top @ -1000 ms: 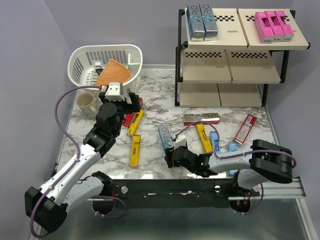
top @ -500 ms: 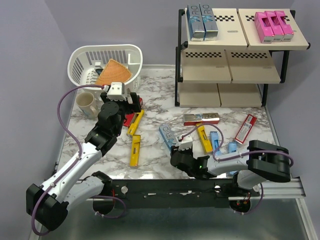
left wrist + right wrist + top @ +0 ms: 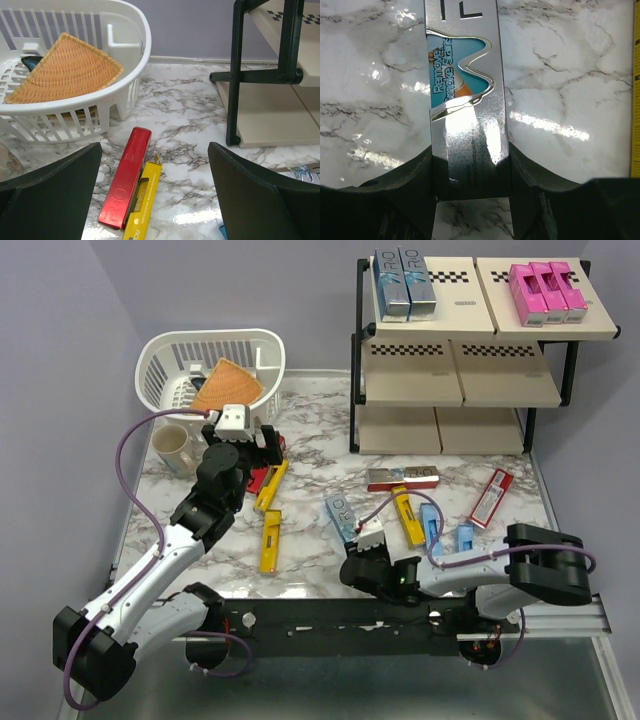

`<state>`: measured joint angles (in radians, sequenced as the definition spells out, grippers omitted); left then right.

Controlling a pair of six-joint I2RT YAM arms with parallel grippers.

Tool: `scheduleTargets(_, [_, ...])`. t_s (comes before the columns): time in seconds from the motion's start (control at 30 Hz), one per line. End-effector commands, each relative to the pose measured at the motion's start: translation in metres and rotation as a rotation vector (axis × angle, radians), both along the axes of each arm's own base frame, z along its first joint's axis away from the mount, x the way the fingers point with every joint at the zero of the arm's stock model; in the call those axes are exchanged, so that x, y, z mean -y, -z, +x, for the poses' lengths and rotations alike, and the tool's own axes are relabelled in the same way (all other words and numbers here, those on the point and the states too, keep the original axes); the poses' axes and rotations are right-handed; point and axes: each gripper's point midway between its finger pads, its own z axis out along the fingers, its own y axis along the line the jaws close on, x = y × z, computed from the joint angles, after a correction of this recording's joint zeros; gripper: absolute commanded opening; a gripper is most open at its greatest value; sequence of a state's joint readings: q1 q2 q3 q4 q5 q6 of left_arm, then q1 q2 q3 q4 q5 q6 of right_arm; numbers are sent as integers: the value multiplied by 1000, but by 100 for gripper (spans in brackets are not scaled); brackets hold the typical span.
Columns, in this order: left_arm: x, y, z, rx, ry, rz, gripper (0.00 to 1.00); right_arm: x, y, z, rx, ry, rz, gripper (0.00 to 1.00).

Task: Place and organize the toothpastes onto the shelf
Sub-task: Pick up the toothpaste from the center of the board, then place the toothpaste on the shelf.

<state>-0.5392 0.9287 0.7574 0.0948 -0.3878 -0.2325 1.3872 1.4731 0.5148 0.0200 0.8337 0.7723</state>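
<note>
My right gripper (image 3: 360, 545) (image 3: 470, 170) is shut on the near end of a shiny silver-blue toothpaste (image 3: 338, 514) (image 3: 465, 75), which lies flat on the marble top with a finger pressed to each long side. Wide open, my left gripper (image 3: 265, 440) (image 3: 155, 167) hovers over a red toothpaste (image 3: 125, 185) and a yellow toothpaste (image 3: 142, 207) without touching them. The shelf (image 3: 460, 390) carries two silver-blue cartons (image 3: 403, 285) and three pink cartons (image 3: 545, 292) on its top tier. Loose on the table are a yellow carton (image 3: 271, 540), another yellow one (image 3: 406, 515), a light blue one (image 3: 430, 525) and a red one (image 3: 492, 497).
A white basket (image 3: 210, 365) (image 3: 75, 75) holding a wicker piece (image 3: 225, 385) stands at the back left, with a mug (image 3: 178, 448) beside it. A silver-and-red carton (image 3: 403, 477) lies in front of the shelf. The shelf's black post (image 3: 235, 75) rises to the right of my left gripper.
The right gripper has narrowed onto the silver-blue carton and shifted slightly right. The left arm has barely moved.
</note>
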Motion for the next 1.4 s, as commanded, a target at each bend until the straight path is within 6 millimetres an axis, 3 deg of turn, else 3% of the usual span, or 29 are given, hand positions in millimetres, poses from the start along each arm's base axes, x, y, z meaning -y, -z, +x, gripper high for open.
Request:
scheduleTargets(0.0, [6,-15,-2,29,26,-20,99,28,-17,-11,-22,-63,-140,42])
scheduleTargets(0.17, [5,-16,-3,32,25,-21,99,11,-95,-1,67,-118,-75,40])
scheduleTargets(0.4, [4,-20,-4,42,25,-25,99,22,-223,14,230,-157,6,38])
scheduleTargets(0.5, [3,-20,-4,42,22,-22,99,33,-280,24,302,-150,60,38])
scheduleTargets(0.6, [3,-19,-4,41,21,-18,99,47,-321,34,364,-150,76,39])
scheduleTargets(0.73, [2,-20,-4,43,16,-14,99,73,-393,51,484,-96,129,40])
scheduleTargets(0.83, [1,-19,-4,43,13,-10,99,93,-429,62,564,-58,106,40])
scheduleTargets(0.87, [2,-19,-4,43,15,-10,99,102,-451,63,596,-39,134,40])
scheduleTargets(0.93, [2,-20,-4,44,18,-13,99,106,-471,70,647,-38,139,40])
scheduleTargets(0.97, [2,-20,-4,45,19,-12,99,119,-486,76,679,5,145,40])
scheduleTargets(1.17, [1,-21,-4,49,17,-6,99,143,-518,123,717,108,49,41])
scheduleTargets(1.2, [1,-21,-4,49,17,-6,99,151,-532,124,739,122,52,41])
scheduleTargets(1.3, [2,-24,-5,54,20,-11,99,159,-528,157,708,158,-8,41])
scheduleTargets(1.33, [2,-24,-5,54,20,-11,99,158,-539,161,726,133,9,41])
scheduleTargets(1.37, [2,-24,-5,55,21,-8,99,163,-531,181,700,156,-15,41])
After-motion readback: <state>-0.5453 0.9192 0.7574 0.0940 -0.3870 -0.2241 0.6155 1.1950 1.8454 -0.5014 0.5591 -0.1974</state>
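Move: The right hand already pinches the silver toothpaste by its near end, low over the table. Its free place on the top shelf, just right of the two silver boxes, lies about 31 cm ahead, 12 cm to the right and 40 cm up. The silver pair stands at the same depth, 6 cm right of the hand; the pink boxes 28 cm right. The yellow box lies 7 cm ahead, 11 cm right. From the left hand that place is roughly 14 cm ahead, 33 cm right, 13 cm up. Upward and fast, the right hand carries the silver toothpaste some 50 cm off the table, nearly straight up at first, then also bearing right and forward, about 15 cm each, towards the top shelf. The wrist tips up about 40 degrees so the fingers come to point roughly level, and they keep their pinch on the near end. ##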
